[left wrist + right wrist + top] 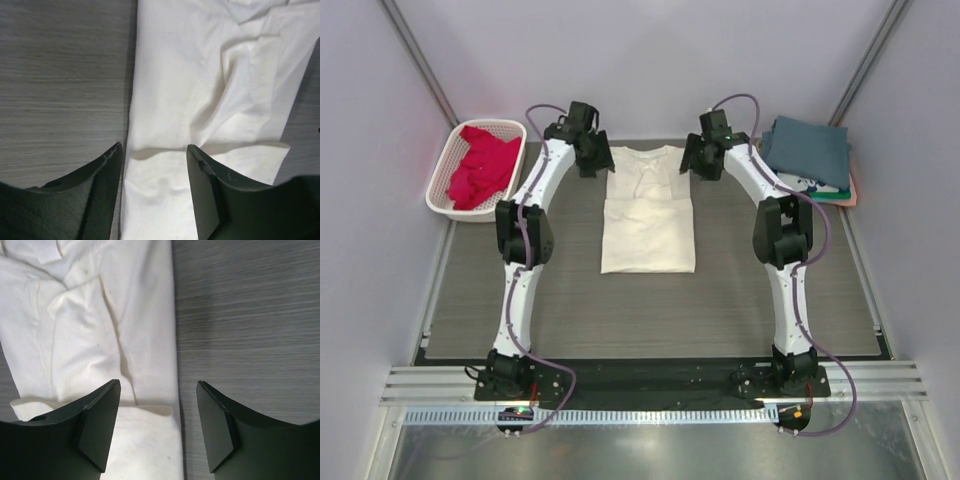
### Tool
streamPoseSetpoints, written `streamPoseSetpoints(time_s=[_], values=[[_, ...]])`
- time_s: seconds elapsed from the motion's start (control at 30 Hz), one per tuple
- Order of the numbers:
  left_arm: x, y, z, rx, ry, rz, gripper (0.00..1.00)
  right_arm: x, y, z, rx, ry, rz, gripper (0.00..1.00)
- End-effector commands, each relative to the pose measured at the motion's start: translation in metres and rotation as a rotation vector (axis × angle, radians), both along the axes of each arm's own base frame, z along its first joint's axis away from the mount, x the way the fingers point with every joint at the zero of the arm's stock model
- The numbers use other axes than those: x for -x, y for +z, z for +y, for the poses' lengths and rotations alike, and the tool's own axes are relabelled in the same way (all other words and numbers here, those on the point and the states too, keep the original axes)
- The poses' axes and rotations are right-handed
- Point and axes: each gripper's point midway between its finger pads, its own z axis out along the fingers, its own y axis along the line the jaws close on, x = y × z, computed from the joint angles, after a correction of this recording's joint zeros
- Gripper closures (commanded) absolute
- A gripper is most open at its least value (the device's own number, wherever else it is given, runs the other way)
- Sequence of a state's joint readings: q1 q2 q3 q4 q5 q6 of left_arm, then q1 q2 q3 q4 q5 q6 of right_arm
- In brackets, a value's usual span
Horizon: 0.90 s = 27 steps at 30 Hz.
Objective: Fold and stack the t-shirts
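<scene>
A large cream t-shirt (648, 210) lies flat mid-table, sides folded in, collar at the far end. My left gripper (592, 160) hovers at its far left corner and my right gripper (700, 160) at its far right corner. In the left wrist view the left gripper (155, 149) stands open over the cream cloth (200, 90). In the right wrist view the right gripper (158, 385) stands open astride the shirt's edge (100, 330). Neither holds anything. A crimson-pink t-shirt (480, 165) lies crumpled in the basket. Folded t-shirts, slate-blue (807, 148) on top, are stacked at the far right.
The white lattice basket (442, 175) stands at the far left corner of the grey wood-grain table (650, 310). Pale walls close in the left and right sides. Both arm bases sit on the metal rail at the near edge.
</scene>
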<state>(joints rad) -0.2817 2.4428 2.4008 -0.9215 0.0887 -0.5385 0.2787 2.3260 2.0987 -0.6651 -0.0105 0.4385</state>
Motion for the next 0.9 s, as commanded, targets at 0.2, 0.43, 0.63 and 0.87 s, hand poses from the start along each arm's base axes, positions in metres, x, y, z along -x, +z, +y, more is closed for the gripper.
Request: streamPoseSetpoints(time_s=[0.2,0.43,0.63,0.87], values=[[0.069,0.067,0.026,0.095,0.017,-0.031,0.41,0.087,0.058,-0.023,-0.086,0.008,-0.004,0.31],[0.169,0.004,0.017,0.187,-0.004,0.078,0.42,0.216,-0.001,0.002,-0.328,0.129,0.165,0.31],[0.212,-0.022,0.009,0.22,0.006,0.101,0.42,0.246,-0.027,0.008,-0.365,0.15,0.209,0.33],[0.238,-0.057,0.005,0.228,0.014,0.147,0.42,0.255,-0.059,0.015,-0.377,0.145,0.26,0.38]])
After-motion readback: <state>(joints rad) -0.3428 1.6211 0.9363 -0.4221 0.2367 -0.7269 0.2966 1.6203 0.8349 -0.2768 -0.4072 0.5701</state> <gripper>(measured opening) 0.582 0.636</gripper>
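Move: Back towards the bases lie the folded cream t-shirt's near corners: the left one is about 25 cm straight back from the left hand and 10 cm below, the right one some 26 cm back, 2 cm left and 9 cm below the right hand. The just-laid hem crosses the shirt some 8 cm back from either hand. The basket sits about 30 cm left of the left hand and the stack some 26 cm right of the right hand, each roughly level with its hand. Swinging clear of the cloth, both empty, open hands first lift about 3 cm and spread some 4 cm outward, then sweep back about 25 cm along the shirt's sides, easing in and sinking to end 6 to 7 cm lower than they began, close over the near corners. The fingers tip more steeply down, and the right hand also rolls some 20 degrees, its left side rising. ##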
